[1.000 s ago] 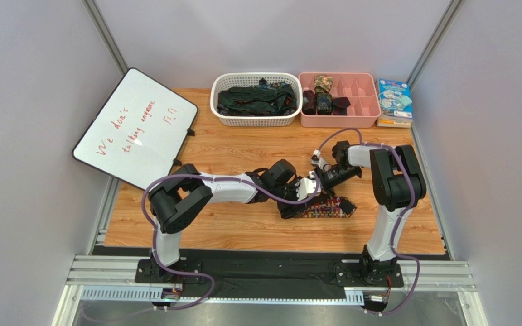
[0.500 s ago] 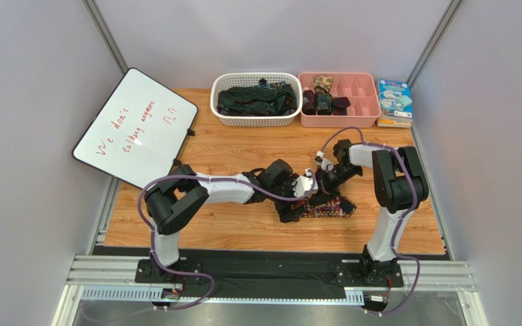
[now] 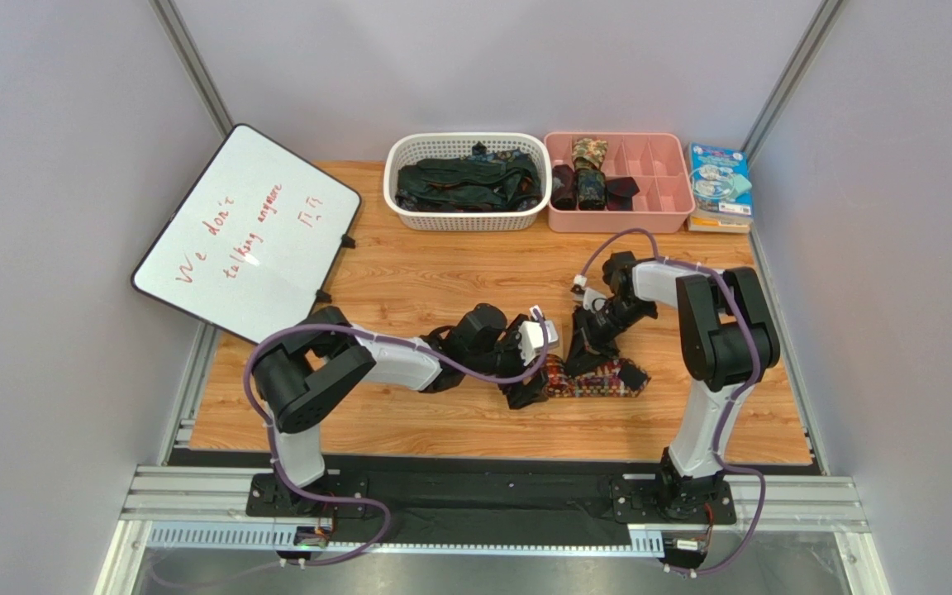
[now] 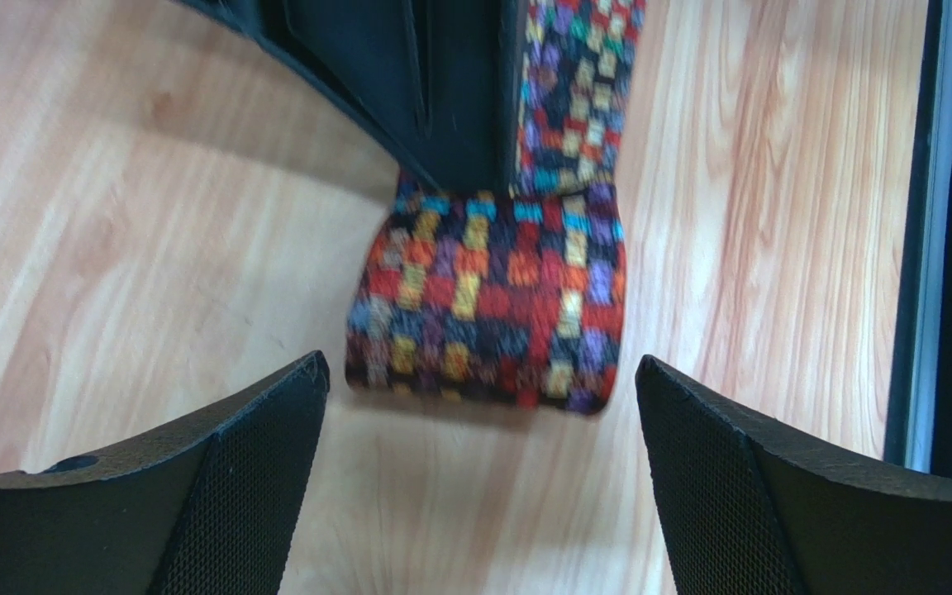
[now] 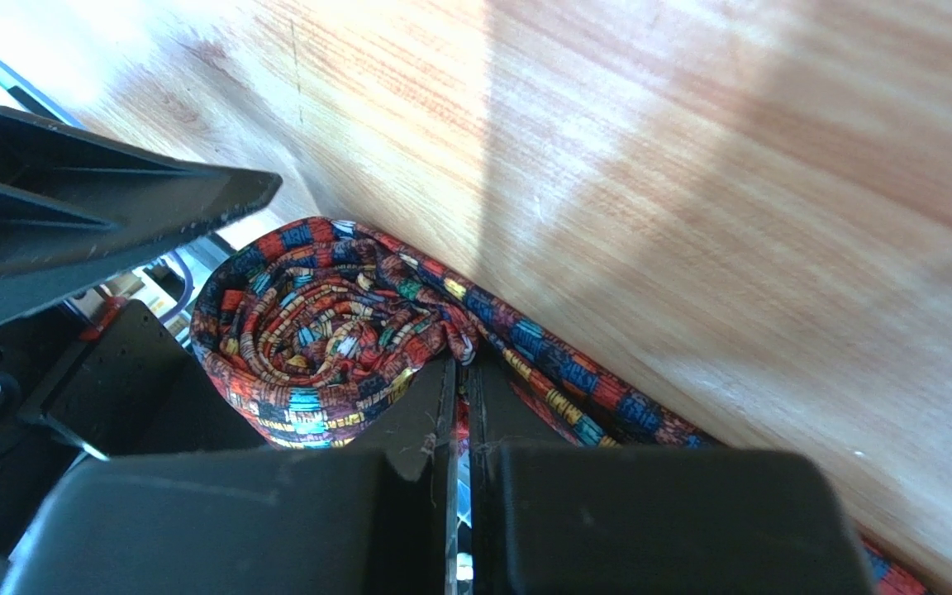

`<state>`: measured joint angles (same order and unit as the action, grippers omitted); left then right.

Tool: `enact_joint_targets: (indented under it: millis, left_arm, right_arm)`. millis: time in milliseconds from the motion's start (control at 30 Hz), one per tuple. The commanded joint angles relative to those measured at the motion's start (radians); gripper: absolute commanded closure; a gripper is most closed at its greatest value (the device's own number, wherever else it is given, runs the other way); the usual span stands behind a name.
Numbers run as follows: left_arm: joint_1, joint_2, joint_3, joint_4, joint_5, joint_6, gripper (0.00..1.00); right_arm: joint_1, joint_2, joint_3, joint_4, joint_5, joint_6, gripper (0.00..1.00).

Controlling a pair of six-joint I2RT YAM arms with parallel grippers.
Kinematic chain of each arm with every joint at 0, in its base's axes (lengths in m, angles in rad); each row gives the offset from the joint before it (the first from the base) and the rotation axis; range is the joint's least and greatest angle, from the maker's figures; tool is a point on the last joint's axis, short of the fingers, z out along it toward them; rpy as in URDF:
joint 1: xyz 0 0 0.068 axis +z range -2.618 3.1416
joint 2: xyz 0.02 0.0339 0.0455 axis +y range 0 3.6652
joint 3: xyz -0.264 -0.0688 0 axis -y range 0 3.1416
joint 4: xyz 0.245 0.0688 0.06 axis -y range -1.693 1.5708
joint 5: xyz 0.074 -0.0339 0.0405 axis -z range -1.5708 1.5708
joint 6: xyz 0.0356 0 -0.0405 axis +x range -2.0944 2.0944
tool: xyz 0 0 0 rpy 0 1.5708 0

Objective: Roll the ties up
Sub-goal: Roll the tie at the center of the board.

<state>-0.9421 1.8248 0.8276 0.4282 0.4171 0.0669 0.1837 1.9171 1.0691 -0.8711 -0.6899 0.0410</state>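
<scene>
The patterned red-orange-yellow tie (image 3: 595, 379) lies on the wooden table, one end rolled into a coil (image 5: 307, 335). My right gripper (image 5: 459, 372) is shut on the tie's fabric right beside the coil; in the top view it (image 3: 587, 353) stands over the tie. My left gripper (image 4: 481, 471) is open and empty, its fingers (image 4: 245, 459) spread wider than the coil (image 4: 487, 304), which sits just ahead of them and untouched. In the top view the left gripper (image 3: 546, 362) is at the tie's left end.
A white basket (image 3: 466, 223) with dark ties (image 3: 462, 180) stands at the back. To its right a pink divided tray (image 3: 680, 186) holds rolled ties (image 3: 587, 167). A whiteboard (image 3: 245, 229) leans at the left and a box (image 3: 719, 180) sits at the back right.
My left arm has drawn back to the left, away from the coil, with its gripper open. My right gripper has lowered a little onto the tie.
</scene>
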Motion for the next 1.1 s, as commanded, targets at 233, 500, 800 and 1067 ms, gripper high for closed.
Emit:
enact_joint_targets:
  millis: [233, 500, 800, 1067]
  left_arm:
    - [-0.014, 0.099, 0.016, 0.254, 0.074, -0.014, 0.25]
    - [-0.030, 0.070, 0.094, -0.160, -0.061, 0.212, 0.66]
    - [-0.037, 0.100, 0.209, -0.528, -0.141, 0.320, 0.71]
    - [-0.043, 0.185, 0.329, -0.670, -0.138, 0.317, 0.67]
  right_arm:
    - [0.030, 0.125, 0.035, 0.145, 0.148, 0.013, 1.00]
    - [0.042, 0.138, 0.133, 0.127, 0.050, 0.025, 1.00]
    - [-0.090, -0.012, 0.204, -0.147, -0.132, -0.114, 0.62]
    - [-0.087, -0.064, 0.080, -0.088, -0.264, -0.082, 0.50]
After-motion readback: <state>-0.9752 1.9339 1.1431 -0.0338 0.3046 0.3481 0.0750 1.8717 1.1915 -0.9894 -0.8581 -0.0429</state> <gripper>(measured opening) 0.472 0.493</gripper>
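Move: The tie's roll lies just beyond the left hand's open fingers, about 3 cm to its right, roughly 1 cm lower and level with it fore and aft. From the right hand, already shut on the cloth beside the roll, the roll is some 3 cm to the left at about its height; the tie's black tip lies about 7 cm to that hand's right and 1 cm back, and the pink organiser about 34 cm ahead and 4 cm right. The left hand reaches about 2 cm right and a little down to the roll, closes its wide-open fingers to about half across the roll's two sides, then carries on about 2 cm forward while its fingers tip some 20 degrees more steeply down. The right hand at first keeps its pinch beside the roll and eases about 2 cm left, then opens about halfway, lets go and pulls clear forward, then back to its right and up, ending about 5 cm higher, above and ahead of the tie. ##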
